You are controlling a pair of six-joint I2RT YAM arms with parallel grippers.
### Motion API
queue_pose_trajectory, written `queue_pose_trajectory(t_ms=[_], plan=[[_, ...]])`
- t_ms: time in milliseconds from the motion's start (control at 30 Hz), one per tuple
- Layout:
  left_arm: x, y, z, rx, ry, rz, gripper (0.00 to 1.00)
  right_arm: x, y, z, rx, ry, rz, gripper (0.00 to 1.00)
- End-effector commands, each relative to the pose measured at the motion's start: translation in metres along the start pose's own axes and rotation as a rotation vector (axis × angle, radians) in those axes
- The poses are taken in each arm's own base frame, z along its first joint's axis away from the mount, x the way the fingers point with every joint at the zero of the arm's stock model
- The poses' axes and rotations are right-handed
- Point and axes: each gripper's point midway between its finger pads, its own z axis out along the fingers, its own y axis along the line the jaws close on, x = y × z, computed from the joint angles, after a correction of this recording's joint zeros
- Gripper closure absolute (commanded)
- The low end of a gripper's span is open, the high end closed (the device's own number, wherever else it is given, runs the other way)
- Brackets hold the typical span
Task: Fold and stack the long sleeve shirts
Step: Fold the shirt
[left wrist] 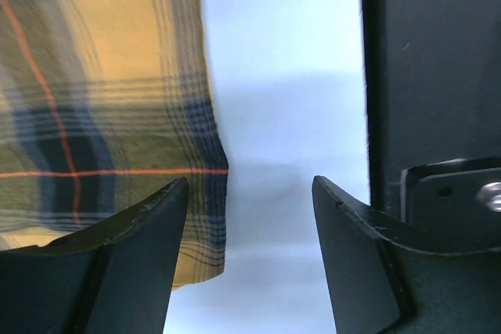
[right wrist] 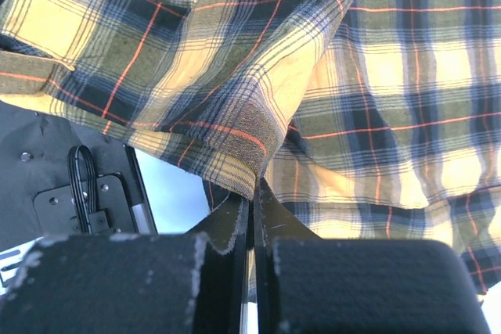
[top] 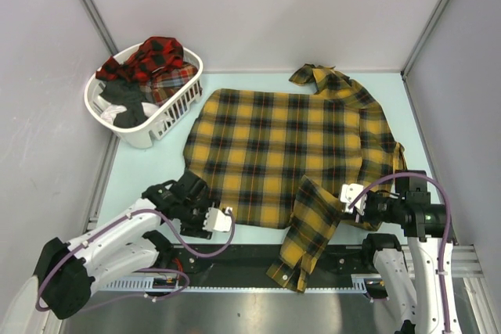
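Note:
The mustard-yellow plaid shirt [top: 290, 146] lies spread on the pale blue table, collar at the far right. One sleeve [top: 309, 232] trails over the near edge onto the black base rail. My right gripper [top: 350, 195] is shut on a fold of the yellow shirt's sleeve [right wrist: 235, 127], which drapes over the jaws. My left gripper [top: 223, 219] is open and empty at the shirt's near left hem; the hem corner [left wrist: 196, 217] lies beside the left finger [left wrist: 141, 263]. Red-and-black plaid shirts [top: 156, 60] are piled in the basket.
A white laundry basket [top: 149, 127] with red plaid and dark clothes stands at the back left. The black base rail [top: 250, 260] runs along the near edge. Grey walls close in both sides. A black cable and bracket [right wrist: 82, 193] show beside the right gripper.

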Motion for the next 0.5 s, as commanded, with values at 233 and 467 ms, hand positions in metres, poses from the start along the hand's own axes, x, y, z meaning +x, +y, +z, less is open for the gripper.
queue_pose_trajectory(t_ms=[233,467], plan=[[0.025,0.019,0.011,-0.106,0.093,0.091,0.56,-0.012,0.012,-0.017,-0.019,0.011,0.019,1.0],[0.007,0.037,-0.018,-0.18,0.05,0.044,1.0,-0.03,-0.002,-0.034,0.06,0.006,0.046,1.0]])
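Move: The near hem of the shirt, by its left corner, lies some 2 cm ahead of the open left hand, 1 cm left and 2 cm below; the table edge runs about 4 cm behind this hand. From the left hand, the loose sleeve end lies about 22 cm right and 13 cm back. The hem corner is roughly 38 cm left of the right hand, which keeps its pinch on cloth, 1 cm farther out and 15 cm lower. Left hand eases about 2.5 cm forward and pinches the hem near its left corner; right lifts held cloth similarly. ##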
